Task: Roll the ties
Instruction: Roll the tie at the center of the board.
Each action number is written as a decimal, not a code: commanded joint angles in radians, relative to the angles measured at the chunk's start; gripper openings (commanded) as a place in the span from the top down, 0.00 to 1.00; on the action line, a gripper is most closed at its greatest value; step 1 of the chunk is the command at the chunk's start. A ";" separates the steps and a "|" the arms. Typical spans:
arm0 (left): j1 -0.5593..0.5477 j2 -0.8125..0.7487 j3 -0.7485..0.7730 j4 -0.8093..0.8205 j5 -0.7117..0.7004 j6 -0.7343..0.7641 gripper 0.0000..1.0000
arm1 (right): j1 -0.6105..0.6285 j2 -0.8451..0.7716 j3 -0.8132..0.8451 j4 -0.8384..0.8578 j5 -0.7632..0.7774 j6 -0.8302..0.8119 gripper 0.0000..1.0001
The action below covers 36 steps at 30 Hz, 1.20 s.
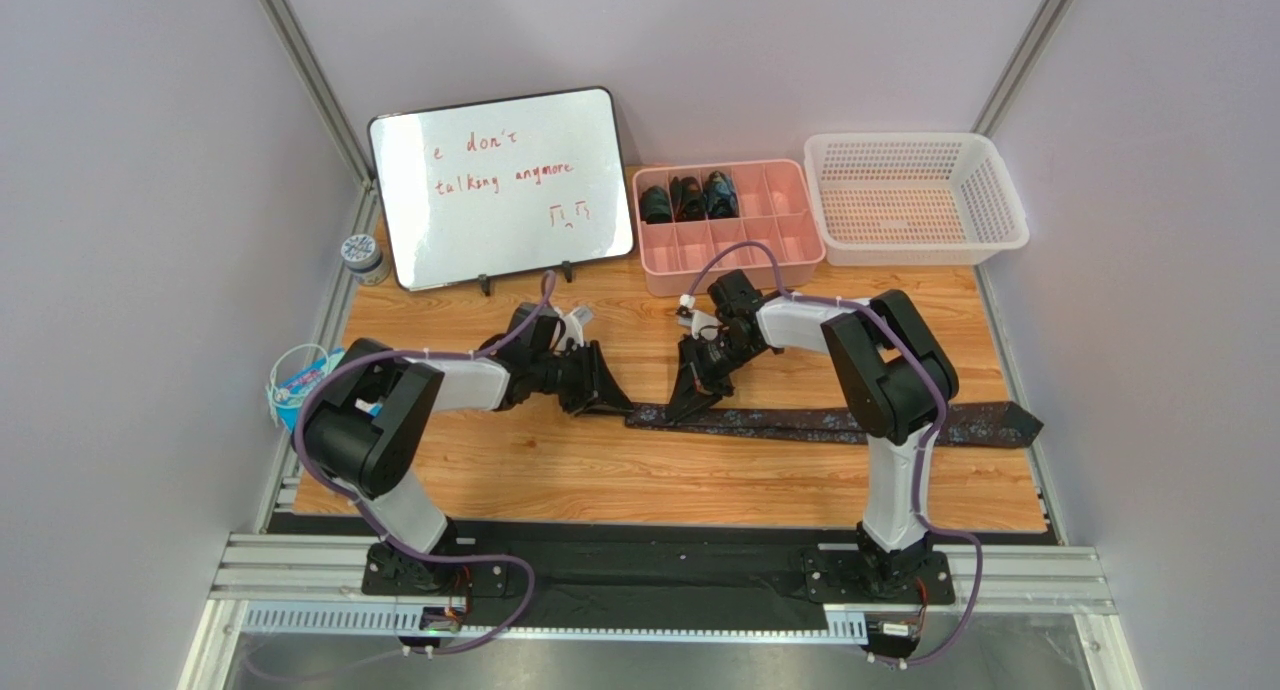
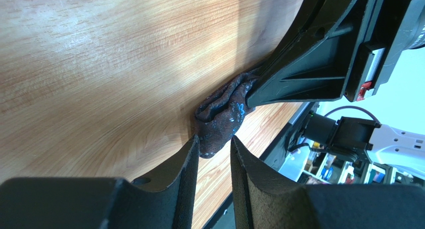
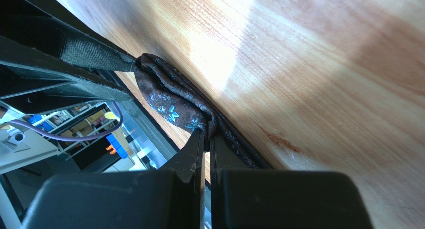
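Note:
A dark patterned tie lies flat along the wooden table, its wide end to the right. Its left end is bunched into a loose fold. My right gripper is shut on that fold, pinching the fabric against the table. My left gripper faces it from the left, jaws a narrow gap apart, with the tip of the fold just at its fingertips. Three rolled ties sit in the back row of a pink organizer.
A white mesh basket stands at the back right beside the organizer. A whiteboard with red writing leans at the back left, with a small jar next to it. A blue object sits off the table's left edge.

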 commanded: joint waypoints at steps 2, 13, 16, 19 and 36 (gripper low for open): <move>-0.002 0.029 0.019 -0.026 -0.003 0.030 0.65 | -0.001 0.039 0.000 -0.006 0.096 -0.024 1.00; -0.011 -0.012 0.019 0.084 0.072 -0.045 0.91 | 0.000 0.050 0.008 -0.009 0.098 -0.019 1.00; -0.025 -0.026 0.033 0.104 0.095 -0.068 0.96 | -0.001 0.053 0.009 -0.009 0.098 -0.016 1.00; -0.053 -0.032 0.042 0.121 0.097 -0.093 0.98 | 0.000 0.053 0.011 -0.013 0.098 -0.018 1.00; -0.157 0.173 0.139 0.138 -0.001 -0.090 1.00 | 0.000 0.044 0.006 -0.003 0.079 -0.015 1.00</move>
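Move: The tie's folded end lies just beyond the left hand's open fingertips, about 3 cm to the right, level ahead and some 2 cm lower. The right gripper's tips, pinching the tie, are about 7 cm right of the left hand, with the long flat strip's middle roughly 28 cm right. The pink organizer stands some 24 cm ahead and 14 cm right. From the right hand, the folded end lies about 3 cm left, at its own height. Left fingers pinch the tie's end, carry it up and about 6 cm right, towards the holding right fingers. ##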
